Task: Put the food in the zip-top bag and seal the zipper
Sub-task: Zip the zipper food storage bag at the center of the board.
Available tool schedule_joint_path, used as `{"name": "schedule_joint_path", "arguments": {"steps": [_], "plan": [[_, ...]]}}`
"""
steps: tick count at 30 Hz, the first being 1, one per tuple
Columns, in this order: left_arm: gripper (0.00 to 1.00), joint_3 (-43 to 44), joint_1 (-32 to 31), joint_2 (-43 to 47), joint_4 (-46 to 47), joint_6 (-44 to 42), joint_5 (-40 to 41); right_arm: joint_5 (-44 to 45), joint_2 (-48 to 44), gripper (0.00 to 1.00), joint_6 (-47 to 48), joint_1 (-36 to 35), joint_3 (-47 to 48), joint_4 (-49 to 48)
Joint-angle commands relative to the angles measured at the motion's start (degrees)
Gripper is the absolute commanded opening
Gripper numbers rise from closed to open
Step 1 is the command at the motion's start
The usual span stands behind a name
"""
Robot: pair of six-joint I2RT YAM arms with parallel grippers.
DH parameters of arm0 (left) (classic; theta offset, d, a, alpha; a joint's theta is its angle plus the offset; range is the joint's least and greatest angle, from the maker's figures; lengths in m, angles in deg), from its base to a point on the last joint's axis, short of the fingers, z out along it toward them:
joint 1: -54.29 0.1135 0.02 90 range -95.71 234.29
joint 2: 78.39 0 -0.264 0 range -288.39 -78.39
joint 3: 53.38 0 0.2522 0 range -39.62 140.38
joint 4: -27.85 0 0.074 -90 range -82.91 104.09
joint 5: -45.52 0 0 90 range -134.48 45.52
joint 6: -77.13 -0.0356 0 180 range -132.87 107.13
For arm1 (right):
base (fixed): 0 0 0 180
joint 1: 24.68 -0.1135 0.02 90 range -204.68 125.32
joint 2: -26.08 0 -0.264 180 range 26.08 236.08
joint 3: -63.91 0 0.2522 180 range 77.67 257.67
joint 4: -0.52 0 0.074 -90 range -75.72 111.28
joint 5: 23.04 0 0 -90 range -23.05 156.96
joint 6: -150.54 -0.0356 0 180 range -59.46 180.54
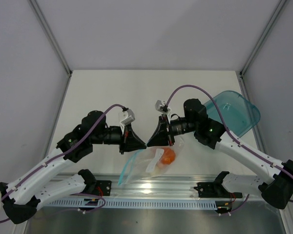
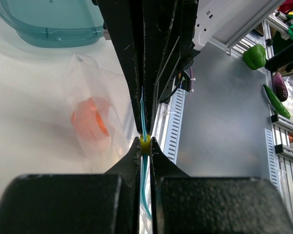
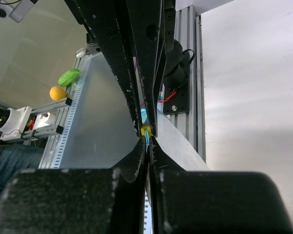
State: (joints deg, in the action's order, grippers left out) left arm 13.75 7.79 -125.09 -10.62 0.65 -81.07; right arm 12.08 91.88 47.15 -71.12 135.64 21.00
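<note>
The clear zip-top bag (image 1: 146,162) hangs between my two grippers just above the table's near edge. An orange-red piece of food (image 1: 167,156) sits inside it, seen through the plastic in the left wrist view (image 2: 88,119). My left gripper (image 1: 143,145) is shut on the teal zipper (image 1: 128,168) at its yellow end (image 2: 145,145). My right gripper (image 1: 151,143) faces it tip to tip and is shut on the same strip right beside that yellow end (image 3: 146,129). The loose part of the zipper curls down to the left.
A translucent teal container (image 1: 232,114) lies at the right, behind my right arm. An aluminium rail (image 1: 161,187) runs along the near edge under the bag. Toy vegetables (image 2: 254,56) lie beyond the table.
</note>
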Motion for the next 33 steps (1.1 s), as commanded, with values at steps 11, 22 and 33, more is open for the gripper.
{"name": "schedule_joint_path", "arguments": {"steps": [11, 22, 33], "plan": [[0.01, 0.69, 0.36, 1.87, -1.22, -0.60, -0.14, 22.52, -5.50, 0.00, 0.11, 0.99, 1.97, 0.92], [0.01, 0.16, 0.45, 5.21, -4.82, -0.42, 1.79, 27.18, -9.02, 0.00, -0.24, 7.23, 0.91, 4.17], [0.01, -3.44, 0.36, 14.60, -10.97, 4.06, 5.04, 28.85, -11.40, 0.00, -1.99, 11.45, -2.16, 3.82]]}}
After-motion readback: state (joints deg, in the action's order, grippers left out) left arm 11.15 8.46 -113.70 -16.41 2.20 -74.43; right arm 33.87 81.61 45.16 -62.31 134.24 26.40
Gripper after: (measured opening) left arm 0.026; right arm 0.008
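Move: Both closed grippers meet tip to tip at the yellow zipper slider, which sits about 1 cm to the left hand's right and about 1 cm to the right hand's left, level with both. From the right hand, the red food in the hanging bag is some 7 cm right, 4 cm back and 10 cm below; the teal bin lies roughly 29 cm right, 9 cm ahead and 15 cm below. The zipper's far end trails about 9 cm left and 13 cm back of the left hand, slightly lower. The left fingers keep their grip at the yellow slider while the right fingers keep the blue zipper strip pinched and draw it away, forward about 8 cm and then increasingly right, about 5 cm, rising a little and turning some 30 degrees clockwise. The left hand first eases slightly forward, then pulls left and a little back against it. ##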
